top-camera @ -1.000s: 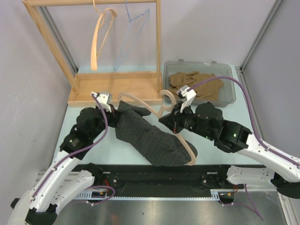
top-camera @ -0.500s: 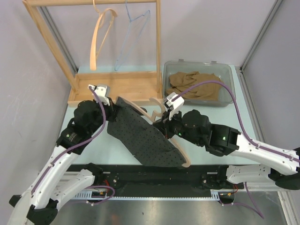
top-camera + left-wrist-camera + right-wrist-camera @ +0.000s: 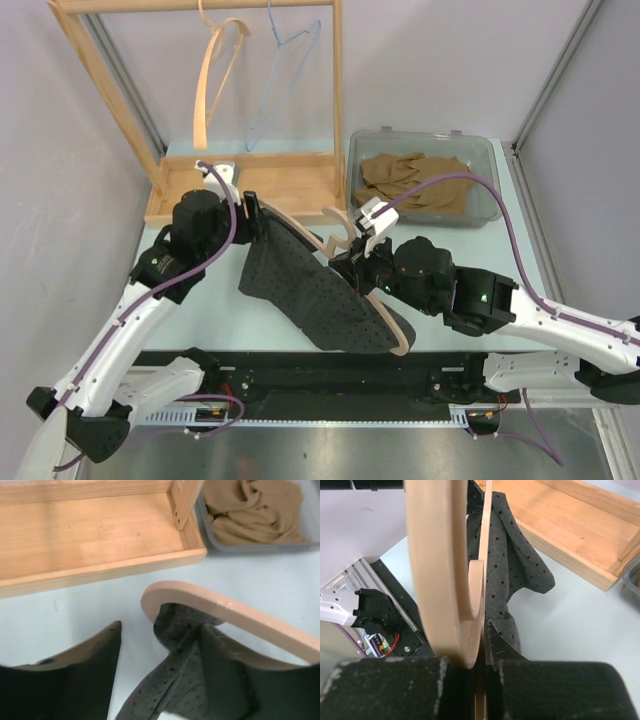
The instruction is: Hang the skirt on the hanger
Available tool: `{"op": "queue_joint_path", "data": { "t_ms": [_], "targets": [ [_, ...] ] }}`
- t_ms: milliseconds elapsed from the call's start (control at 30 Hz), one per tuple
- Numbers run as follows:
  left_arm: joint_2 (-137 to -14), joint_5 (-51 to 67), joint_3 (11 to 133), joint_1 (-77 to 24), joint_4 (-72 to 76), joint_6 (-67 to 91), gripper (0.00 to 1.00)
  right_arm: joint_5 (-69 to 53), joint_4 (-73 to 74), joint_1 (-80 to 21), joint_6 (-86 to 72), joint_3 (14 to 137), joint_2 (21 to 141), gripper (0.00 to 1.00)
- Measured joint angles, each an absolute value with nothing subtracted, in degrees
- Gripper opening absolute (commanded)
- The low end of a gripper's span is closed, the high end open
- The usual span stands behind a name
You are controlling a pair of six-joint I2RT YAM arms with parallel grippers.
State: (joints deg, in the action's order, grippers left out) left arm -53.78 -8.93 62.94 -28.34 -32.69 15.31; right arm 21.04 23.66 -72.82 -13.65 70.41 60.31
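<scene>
The dark grey dotted skirt (image 3: 300, 290) is draped over a wooden hanger (image 3: 385, 320) that slants across the table. In the left wrist view the skirt's waist (image 3: 175, 675) wraps the hanger's rounded end (image 3: 200, 600). My left gripper (image 3: 246, 214) is at that end, open, its fingers (image 3: 90, 675) spread either side of the cloth without pinching it. My right gripper (image 3: 352, 262) is shut on the hanger just below its hook (image 3: 340, 225). The thin hanger body (image 3: 480, 690) sits between the right gripper's pads, the hook (image 3: 445, 565) looms in front and the skirt (image 3: 505, 565) lies beyond.
A wooden rack (image 3: 250, 185) stands at the back left, with a wooden hanger (image 3: 215, 80) and a blue wire hanger (image 3: 280, 70) on its bar. A clear bin (image 3: 490, 205) of tan clothes (image 3: 415, 178) sits at the back right. The rack's base (image 3: 95, 535) lies just ahead of the left gripper.
My left gripper has opened and let go of the skirt, and has shifted back toward the rack. The right gripper keeps its hold on the hanger, which moved slightly left.
</scene>
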Motion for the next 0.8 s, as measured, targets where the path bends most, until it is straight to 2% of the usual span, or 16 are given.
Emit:
{"op": "queue_joint_path", "data": {
  "t_ms": [67,167,267,367,633,800],
  "targets": [
    [-54.00,-9.17,63.77,-28.34,-32.60,16.10,0.85,21.61,23.66,-72.86,-13.47,70.41,60.31,0.00],
    [-53.41,-9.54,63.90,-28.34,-33.04,17.19,0.94,23.18,23.59,-73.14,-13.47,70.41,60.42,0.00],
    [-51.22,-8.86,63.61,-28.34,-33.76,18.31,0.98,26.55,22.57,-73.32,-13.58,70.41,61.41,0.00],
    [-47.24,-5.98,62.81,-28.34,-34.02,18.98,0.98,30.74,20.16,-73.38,-13.76,70.41,63.86,0.00],
    [-37.15,13.39,56.58,-29.63,-31.57,21.08,0.98,43.29,14.68,-72.86,-13.87,73.58,74.63,0.00],
    [-35.29,15.40,52.99,-34.20,-31.03,23.90,0.95,48.62,15.29,-71.83,-14.92,81.41,82.28,0.00]
  ]
}}
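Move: The skirt hangs over the far end of the hanger, its middle about 14 cm back, 13 cm to the right and 8 cm below the half-open left hand; the hanger's middle, in the right grip, is some 17 cm right and 8 cm back of the left hand. From the right hand the skirt's middle is about 4 cm back, 3 cm left and 8 cm down. The middle of the rack base is about 25 cm ahead, 22 cm left and 20 cm below the right hand, and the storage box 27 cm ahead, 22 cm right and 18 cm below it. The left hand finishes opening its already half-open fingers and clears the skirt's corner at the hanger's far end, rising some 3 cm, then sweeping about 11 cm back and 6 cm right with a clockwise turn, towards the skirt's middle, and dipping again at the end. Meanwhile the right hand keeps its pinch on the hanger and carries it about 9 cm forward and a little left towards the rack base, swinging it some 30 degrees clockwise so that its near end comes round in front of the left hand. ##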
